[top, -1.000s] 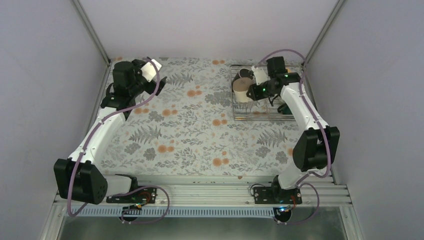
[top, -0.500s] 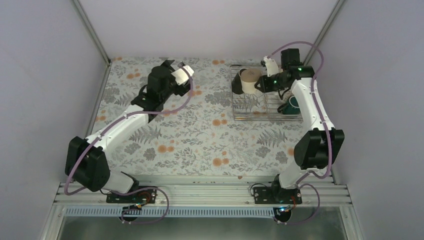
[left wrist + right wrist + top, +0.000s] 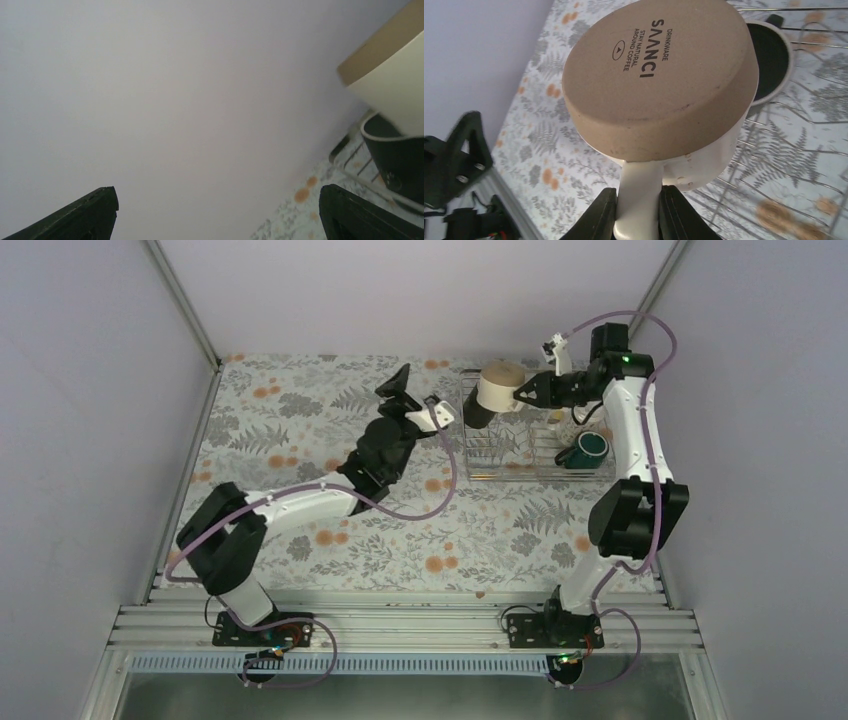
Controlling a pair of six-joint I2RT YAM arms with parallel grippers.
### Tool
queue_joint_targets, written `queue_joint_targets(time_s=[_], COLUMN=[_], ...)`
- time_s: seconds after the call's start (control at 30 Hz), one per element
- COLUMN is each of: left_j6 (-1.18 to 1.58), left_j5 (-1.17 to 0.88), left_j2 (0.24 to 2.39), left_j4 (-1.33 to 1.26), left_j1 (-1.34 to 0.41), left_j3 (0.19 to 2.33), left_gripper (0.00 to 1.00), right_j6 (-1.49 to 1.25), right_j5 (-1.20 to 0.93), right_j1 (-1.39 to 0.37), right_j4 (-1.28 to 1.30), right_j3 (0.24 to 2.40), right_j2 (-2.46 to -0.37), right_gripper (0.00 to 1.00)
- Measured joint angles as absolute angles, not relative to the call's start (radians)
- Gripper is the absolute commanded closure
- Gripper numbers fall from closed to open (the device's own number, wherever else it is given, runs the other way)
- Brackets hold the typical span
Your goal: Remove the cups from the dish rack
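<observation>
My right gripper [image 3: 639, 212] is shut on the handle of the cream-white mug [image 3: 659, 70], held bottom-up above the left end of the dish rack [image 3: 794, 165]. In the top view the cream-white mug [image 3: 497, 388] hangs over the dish rack [image 3: 530, 472]. A black mug [image 3: 769, 55] stands in the rack under it, and shows in the top view [image 3: 474, 414] too. A dark green mug [image 3: 588, 448] sits at the rack's right end. My left gripper [image 3: 408, 392] is open and empty, raised just left of the rack. Its view [image 3: 220, 215] shows the cream-white mug [image 3: 390, 85] and the black mug [image 3: 395, 155] at the right.
The floral tablecloth [image 3: 380, 510] covers the table. The back wall [image 3: 175, 90] fills most of the left wrist view. The left arm [image 3: 300, 502] stretches diagonally across the table's middle. The left gripper's black fingers [image 3: 459, 150] show at the left of the right wrist view.
The left arm has swung from the far left corner rightward to beside the rack. The right gripper has lifted the cream-white mug up out of the rack.
</observation>
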State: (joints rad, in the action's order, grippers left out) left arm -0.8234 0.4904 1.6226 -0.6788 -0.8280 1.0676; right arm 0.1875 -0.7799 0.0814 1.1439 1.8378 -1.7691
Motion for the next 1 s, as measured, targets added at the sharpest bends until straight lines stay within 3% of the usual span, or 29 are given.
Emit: queue_joint_targets(time_s=[0.6, 1.0], left_j6=[-1.207, -1.365], left_j5=[0.567, 0.560], left_j2=[2.055, 2.255], left_j4=[-1.370, -1.535], left_j1=[-1.002, -1.009], left_j3=[1.137, 1.339], left_gripper=[0.00, 0.00], right_j6=[0.244, 0.270], right_j5=[-0.994, -1.044], right_j1=[0.167, 0.171], right_j4=[1.255, 1.272], right_j3=[1.937, 1.897], right_j2=[-1.848, -1.847], right_gripper=[0.97, 0.97])
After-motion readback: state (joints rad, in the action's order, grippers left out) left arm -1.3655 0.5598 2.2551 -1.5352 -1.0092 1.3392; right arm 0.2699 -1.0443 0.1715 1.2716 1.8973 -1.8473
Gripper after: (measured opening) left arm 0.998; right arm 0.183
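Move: The white cup, pinched by its handle in the right gripper, lies about 17 cm to the left hand's right, 1 cm ahead and 4 cm below. The right gripper is some 21 cm right of the left hand, 1 cm ahead and 4 cm lower; the dark cup in the rack stands roughly 14 cm right, 9 cm ahead and 18 cm below. From the right hand, the white cup's middle is 5 cm left, 1 cm ahead, level. The open left hand reaches about 12 cm right and down, tipping up 25 degrees, towards the right-held white cup. ##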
